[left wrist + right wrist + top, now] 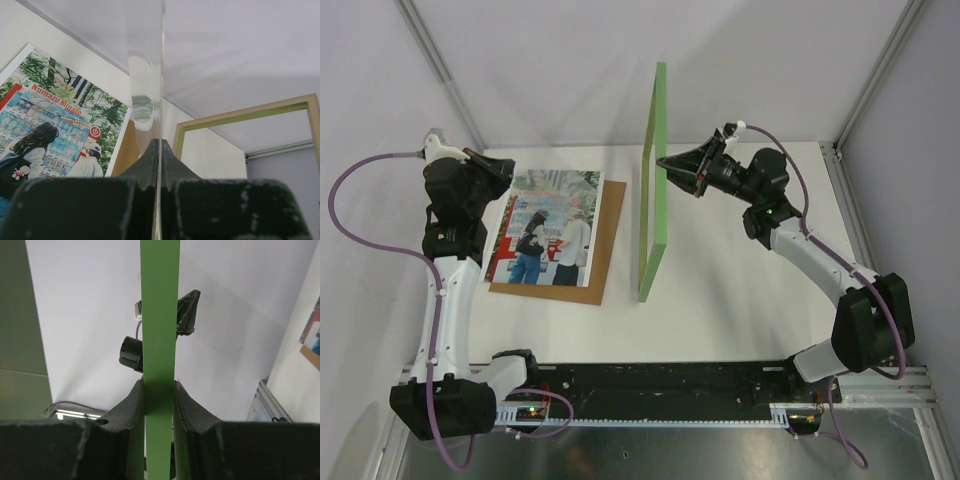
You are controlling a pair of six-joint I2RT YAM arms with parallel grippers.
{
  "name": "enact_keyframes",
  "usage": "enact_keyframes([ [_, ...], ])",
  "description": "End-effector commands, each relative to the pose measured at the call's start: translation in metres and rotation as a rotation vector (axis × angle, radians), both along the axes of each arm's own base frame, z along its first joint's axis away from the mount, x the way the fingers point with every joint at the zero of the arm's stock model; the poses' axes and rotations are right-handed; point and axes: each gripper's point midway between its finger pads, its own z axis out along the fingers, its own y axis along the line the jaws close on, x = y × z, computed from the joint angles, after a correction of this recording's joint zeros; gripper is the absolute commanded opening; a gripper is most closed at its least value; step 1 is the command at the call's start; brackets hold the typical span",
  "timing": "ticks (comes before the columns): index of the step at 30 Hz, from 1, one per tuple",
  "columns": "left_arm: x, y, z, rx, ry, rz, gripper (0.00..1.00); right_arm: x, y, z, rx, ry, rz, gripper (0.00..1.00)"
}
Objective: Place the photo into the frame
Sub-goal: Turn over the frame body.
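The green frame [655, 200] stands upright on its long edge at the table's middle. My right gripper [665, 163] is shut on its top bar; in the right wrist view the green bar [160, 315] sits between my jaws [159, 385]. The photo [550, 235] lies flat on the brown backing board [605, 250], left of the frame. My left gripper [508, 170] is at the photo's far left corner. In the left wrist view it [159, 142] is shut on a thin clear pane [145, 75] seen edge-on, with the photo [50, 125] to its left and the frame [240, 116] to its right.
White enclosure walls close the back and both sides. A black and metal rail [670, 385] runs along the near edge between the arm bases. The left arm [131, 352] shows behind the frame in the right wrist view.
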Motion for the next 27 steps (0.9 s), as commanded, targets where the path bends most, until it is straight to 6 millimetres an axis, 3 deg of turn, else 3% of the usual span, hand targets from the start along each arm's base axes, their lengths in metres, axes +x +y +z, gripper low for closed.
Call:
enact_keyframes([
  [1, -0.008, 0.007, 0.036, 0.042, -0.103, 0.026, 0.00, -0.015, -0.008, 0.020, 0.154, -0.087, 0.052, 0.00],
  [8, -0.007, 0.007, 0.032, 0.046, -0.095, 0.025, 0.00, -0.011, -0.011, -0.015, 0.125, -0.033, 0.038, 0.00],
  [15, -0.007, 0.008, 0.028, 0.049, -0.086, 0.027, 0.00, -0.013, -0.013, -0.036, 0.099, -0.002, 0.045, 0.02],
  [21, -0.006, 0.008, 0.026, 0.053, -0.082, 0.026, 0.00, -0.012, -0.023, -0.055, -0.008, 0.020, 0.011, 0.42],
  [24, -0.006, 0.008, 0.025, 0.054, -0.080, 0.026, 0.00, -0.010, -0.034, -0.066, -0.078, 0.030, -0.024, 0.54],
  [27, -0.004, 0.007, 0.022, 0.051, -0.072, 0.021, 0.00, -0.008, -0.050, -0.083, -0.167, 0.062, -0.066, 0.59],
])
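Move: The right hand grips the upright frame body by its upper bar. The frame's middle is about 17 cm below the fingers and 1 cm to their left, level with them fore and aft, its lower bar some 6 cm clear of the table. The photo, lying on the brown board, is about 30 cm to this hand's left, 3 cm farther out and 39 cm below. From the idle left hand, the frame's middle is about 28 cm right, 3 cm back and 13 cm lower. Still pinching the upper bar, the right hand lowers the frame body straight down about 6 cm to stand its lower bar on the table, tilting only slightly. It then holds that height, spreads its fingers to let go of the bar, and eases about 3 cm to the right with the bar still between the open fingers. ##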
